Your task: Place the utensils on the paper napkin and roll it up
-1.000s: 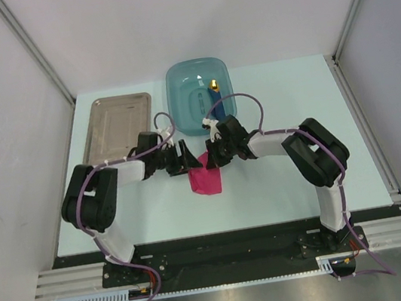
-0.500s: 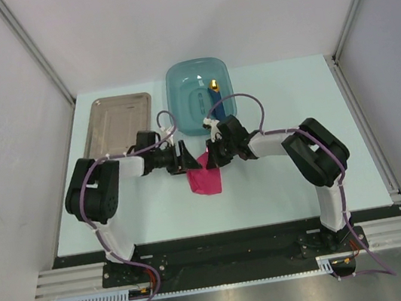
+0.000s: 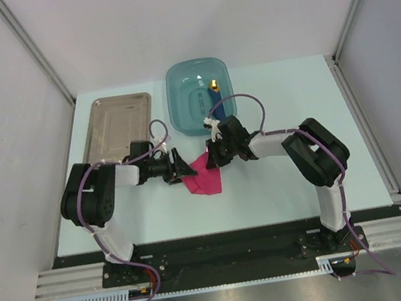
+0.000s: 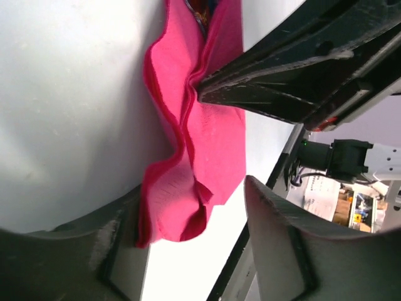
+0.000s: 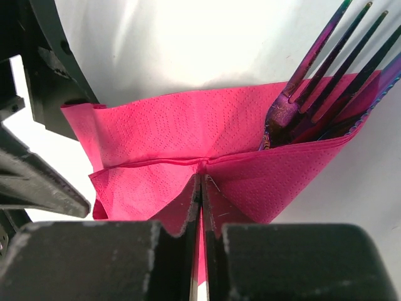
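Note:
The paper napkin (image 3: 203, 176) lies folded over on the table between my two grippers, bright pink. In the right wrist view the utensils (image 5: 326, 75) poke out of the napkin (image 5: 188, 132) at upper right: purplish fork tines, the rest wrapped. My right gripper (image 5: 202, 180) is shut on a pinched fold of the napkin; in the top view it (image 3: 212, 158) sits at the napkin's far edge. My left gripper (image 4: 188, 210) is open, its jaws either side of the napkin's crumpled end (image 4: 188, 207). From above it (image 3: 181, 169) is at the napkin's left side.
A grey-brown metal tray (image 3: 115, 124) lies at the back left. A teal basin (image 3: 200, 95) stands behind the grippers with a blue, yellow-tipped object (image 3: 215, 89) in it. Both arms meet close together at mid-table.
My left gripper has swung down and slightly left to the napkin's left end, its jaws narrowing. The napkin's left edge has shifted left. The right gripper has held still.

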Motion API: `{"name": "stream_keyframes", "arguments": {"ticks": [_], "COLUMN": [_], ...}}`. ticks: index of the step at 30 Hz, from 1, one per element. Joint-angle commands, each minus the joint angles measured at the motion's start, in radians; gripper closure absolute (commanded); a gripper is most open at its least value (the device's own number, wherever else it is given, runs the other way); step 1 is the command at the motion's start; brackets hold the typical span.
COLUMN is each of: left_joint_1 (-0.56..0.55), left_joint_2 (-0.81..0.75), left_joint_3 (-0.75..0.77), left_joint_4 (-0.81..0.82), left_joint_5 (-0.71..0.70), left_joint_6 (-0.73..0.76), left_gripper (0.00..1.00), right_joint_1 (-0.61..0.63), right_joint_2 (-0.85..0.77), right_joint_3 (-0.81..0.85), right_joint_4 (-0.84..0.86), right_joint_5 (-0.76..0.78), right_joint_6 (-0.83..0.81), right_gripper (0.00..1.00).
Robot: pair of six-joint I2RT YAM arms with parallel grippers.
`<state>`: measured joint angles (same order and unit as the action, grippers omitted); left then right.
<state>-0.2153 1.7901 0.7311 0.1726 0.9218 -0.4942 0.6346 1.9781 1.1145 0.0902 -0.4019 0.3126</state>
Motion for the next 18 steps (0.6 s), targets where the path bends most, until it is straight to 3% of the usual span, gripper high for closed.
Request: {"name": "stream_keyframes", "arguments": {"ticks": [1,4,7,18], "left_joint_1": [0.002,0.002,0.002,-0.096], "left_joint_2": [0.012,-0.012,-0.066,-0.115], "left_joint_3": [-0.045,-0.058,-0.067,-0.003], "left_joint_4": [0.126,0.171,0.154,0.059], "left_joint_5": [-0.003,-0.009,-0.015,-0.046], "left_joint_6": [-0.108,-0.145,-0.149,-0.138], "left_gripper": [0.41,0.58,0.67,0.89], "right_joint_1": [-0.004,0.002,0.002,0.013], "right_joint_2": [0.053,0.053,0.053,0.061], "right_joint_3": [-0.036,-0.036,-0.032,-0.016], "right_joint_4": [-0.035,-0.035,-0.038,-0.046], "right_joint_5": [0.118,0.124,0.127,0.140], "right_joint_6": [-0.024,-0.021,-0.021,-0.013], "right_gripper": [0.96,0.96,0.96,0.96]}}
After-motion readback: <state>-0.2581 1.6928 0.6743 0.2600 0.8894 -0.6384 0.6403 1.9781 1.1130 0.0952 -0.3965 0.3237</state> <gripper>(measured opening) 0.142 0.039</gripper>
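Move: The napkin's loose left edge stands between the left hand's open fingers, level with them ahead and back, about 1 cm to the right and 1 cm below. The closed right fingertips, on the napkin, are some 7 cm to the left hand's right and 3 cm ahead; the fork head is roughly 9 cm ahead and 8 cm right. From the right hand, that loose edge lies about 6 cm left and 3 cm back. The left fingers close to pinch the loose napkin edge, then lift about 2.5 cm; the right keeps its hold. ##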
